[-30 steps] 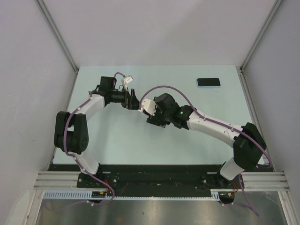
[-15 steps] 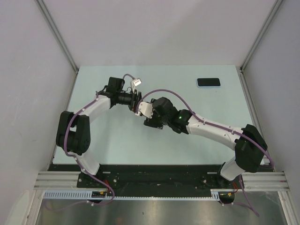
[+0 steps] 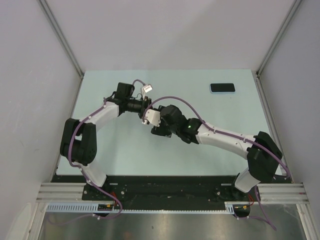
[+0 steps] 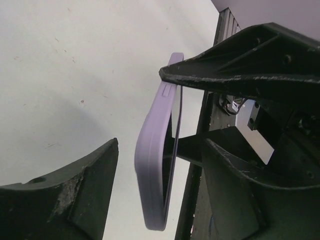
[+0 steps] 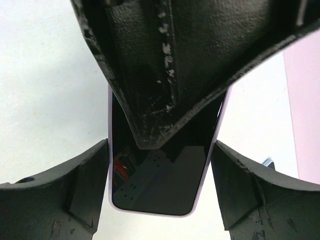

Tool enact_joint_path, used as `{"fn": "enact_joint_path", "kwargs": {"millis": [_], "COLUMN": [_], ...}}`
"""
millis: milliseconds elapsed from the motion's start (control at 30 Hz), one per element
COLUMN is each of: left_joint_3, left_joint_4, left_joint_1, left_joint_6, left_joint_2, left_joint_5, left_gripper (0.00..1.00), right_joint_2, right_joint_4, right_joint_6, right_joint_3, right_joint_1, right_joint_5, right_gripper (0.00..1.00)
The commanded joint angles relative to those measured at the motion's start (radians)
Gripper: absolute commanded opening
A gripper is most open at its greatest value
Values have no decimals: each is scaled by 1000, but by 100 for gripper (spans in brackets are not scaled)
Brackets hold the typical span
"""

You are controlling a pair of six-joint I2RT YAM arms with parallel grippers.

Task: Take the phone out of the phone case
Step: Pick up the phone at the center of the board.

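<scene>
The phone (image 5: 160, 185) has a black screen and sits in a lilac case (image 4: 152, 165). It is held off the table, edge-on in the left wrist view. My right gripper (image 5: 160, 145) is shut on the case's two long edges. My left gripper (image 4: 161, 145) is open around the same phone, one finger on the back side with a clear gap, the other finger (image 5: 160, 75) across the screen side. In the top view both grippers meet at the table's middle, left (image 3: 144, 108) and right (image 3: 153, 123), with the pale case (image 3: 149, 116) between them.
A second phone in a light blue case (image 3: 222, 88) lies flat at the back right of the pale green table (image 3: 125, 150). Grey walls stand on the left, the back and the right. A purple cable loops over each arm.
My left gripper has moved right and closed in around the phone. My right gripper has carried the phone a little to the left towards it.
</scene>
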Motion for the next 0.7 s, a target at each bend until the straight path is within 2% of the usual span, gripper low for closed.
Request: {"fn": "enact_joint_path", "kwargs": {"millis": [0, 33, 167, 233, 500, 667], "left_joint_3": [0, 0, -6, -7, -15, -12], "left_joint_4": [3, 2, 3, 3, -3, -8], "left_joint_1": [-9, -11, -14, -14, -14, -16], "left_joint_6": [1, 1, 1, 1, 10, 13], "left_joint_2": [-18, -18, -15, -13, -9, -3], "left_joint_5": [66, 68, 71, 71, 57, 53], "left_gripper": [70, 66, 60, 52, 47, 40], "right_joint_2": [6, 9, 15, 17, 9, 9], "right_joint_4": [109, 115, 129, 135, 138, 130], "right_joint_6": [-21, -23, -36, -43, -70, -81], "right_joint_3": [14, 13, 14, 14, 13, 14], "right_joint_1": [21, 21, 28, 28, 28, 28], "right_joint_5": [39, 42, 54, 63, 73, 71], "right_gripper": [0, 0, 0, 0, 0, 0]}}
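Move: The cased phone is already pinched by its long edges in the right gripper, its screen facing back. Its middle lies some 6 cm to the left gripper's right and about 1 cm lower, level fore and aft, with its near short end already between the open left fingers. The right gripper itself is about 8 cm to the left gripper's right. From the right gripper, the phone's middle is some 3 cm left, and the left gripper about 8 cm left. Keep the left gripper almost in place, easing back only half a centimetre, and close its fingers from about three-quarters open to under half, one on the screen side and the other behind the case back. Meanwhile bring the right gripper about 1 cm left, feeding the phone's end deeper between them; let it dip slightly and come back up, tipping its fingers up a few degrees without loosening its hold. ##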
